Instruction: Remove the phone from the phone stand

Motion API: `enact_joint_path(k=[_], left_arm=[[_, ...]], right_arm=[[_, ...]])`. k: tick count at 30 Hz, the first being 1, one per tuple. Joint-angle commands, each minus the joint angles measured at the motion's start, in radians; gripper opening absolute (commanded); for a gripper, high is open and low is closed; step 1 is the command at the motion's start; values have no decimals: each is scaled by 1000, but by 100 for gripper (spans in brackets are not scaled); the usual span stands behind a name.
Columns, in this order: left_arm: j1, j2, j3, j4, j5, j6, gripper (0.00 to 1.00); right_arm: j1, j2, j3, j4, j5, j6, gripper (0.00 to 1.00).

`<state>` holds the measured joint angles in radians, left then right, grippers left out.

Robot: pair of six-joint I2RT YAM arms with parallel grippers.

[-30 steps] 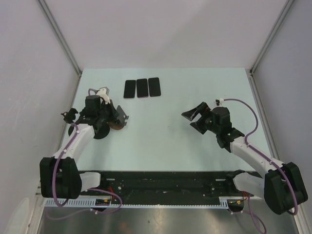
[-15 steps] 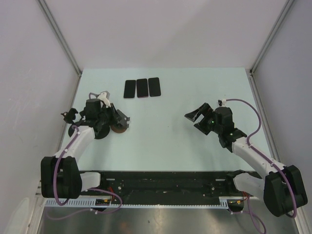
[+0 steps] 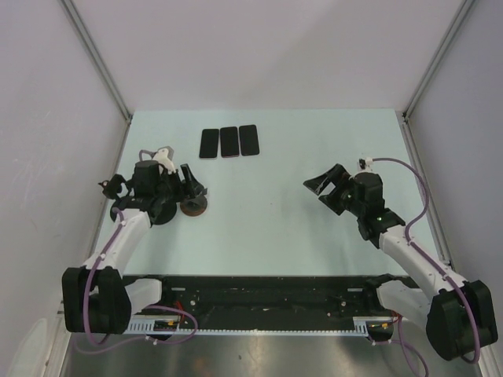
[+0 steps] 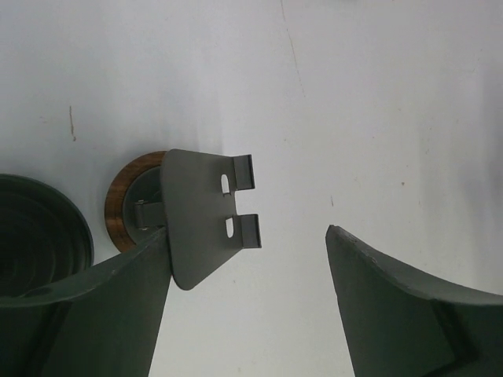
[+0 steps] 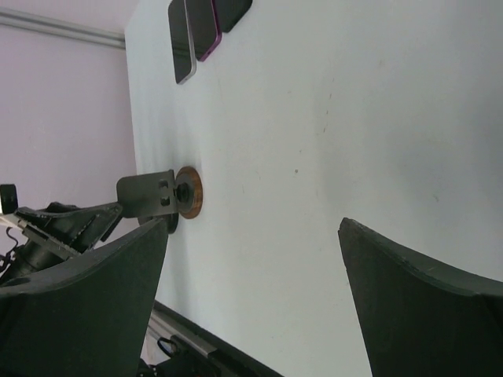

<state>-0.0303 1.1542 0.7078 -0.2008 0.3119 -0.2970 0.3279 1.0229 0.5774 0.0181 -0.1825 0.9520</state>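
Note:
The phone stand (image 3: 192, 206), a round wooden base with a grey metal plate, stands at the left of the table with no phone on it. It also shows in the left wrist view (image 4: 200, 216) and the right wrist view (image 5: 161, 196). Three dark phones (image 3: 229, 141) lie flat side by side at the back of the table, seen too in the right wrist view (image 5: 196, 31). My left gripper (image 3: 187, 191) (image 4: 248, 263) is open and empty, its left finger right beside the stand's plate. My right gripper (image 3: 318, 188) (image 5: 253, 228) is open and empty at the right, far from the stand.
The pale green table (image 3: 267, 228) is walled by white panels at the left, back and right. A black rail (image 3: 267, 294) runs along the near edge between the arm bases.
My right gripper has drawn back a little to the right. My left wrist has shifted slightly left and the stand sits a little nearer the front. Both grippers stay open.

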Motion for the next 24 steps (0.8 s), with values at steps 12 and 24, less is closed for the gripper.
enact_joint_path(k=[12,24], left_arm=[[6,-269,205,-264,-175,73,100],[6,-381,547,-505,-163,67,100]], right_arm=[[-174,-219,216,-257,268,-343,100],[-194,-354,420,-290,523,-590,100]])
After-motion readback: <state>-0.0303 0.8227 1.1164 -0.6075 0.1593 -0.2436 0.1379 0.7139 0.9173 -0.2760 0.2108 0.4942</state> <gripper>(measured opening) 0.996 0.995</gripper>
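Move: The just-released phone stand, the one with the wooden-edged base, is almost straight below the open left gripper, its middle roughly 7 cm down and 2 cm to the left. A second stand is about 12 cm left of that stand and 5 cm nearer the base. The leftmost of the three phones lies flat about 29 cm ahead of the left hand and 2 cm right. From the right hand, the wooden-edged stand is some 47 cm left and 2 cm ahead. Lift the left gripper clear of the empty wooden-edged stand, slowly at first, then quickly, about 19 cm up while easing slightly back; finish opening the fingers and tip them up about 20 degrees. Meanwhile raise the open right gripper and swing it about 15 cm right, away from the stands, tipping its fingers up, turning it clockwise and rolling its left side down. ##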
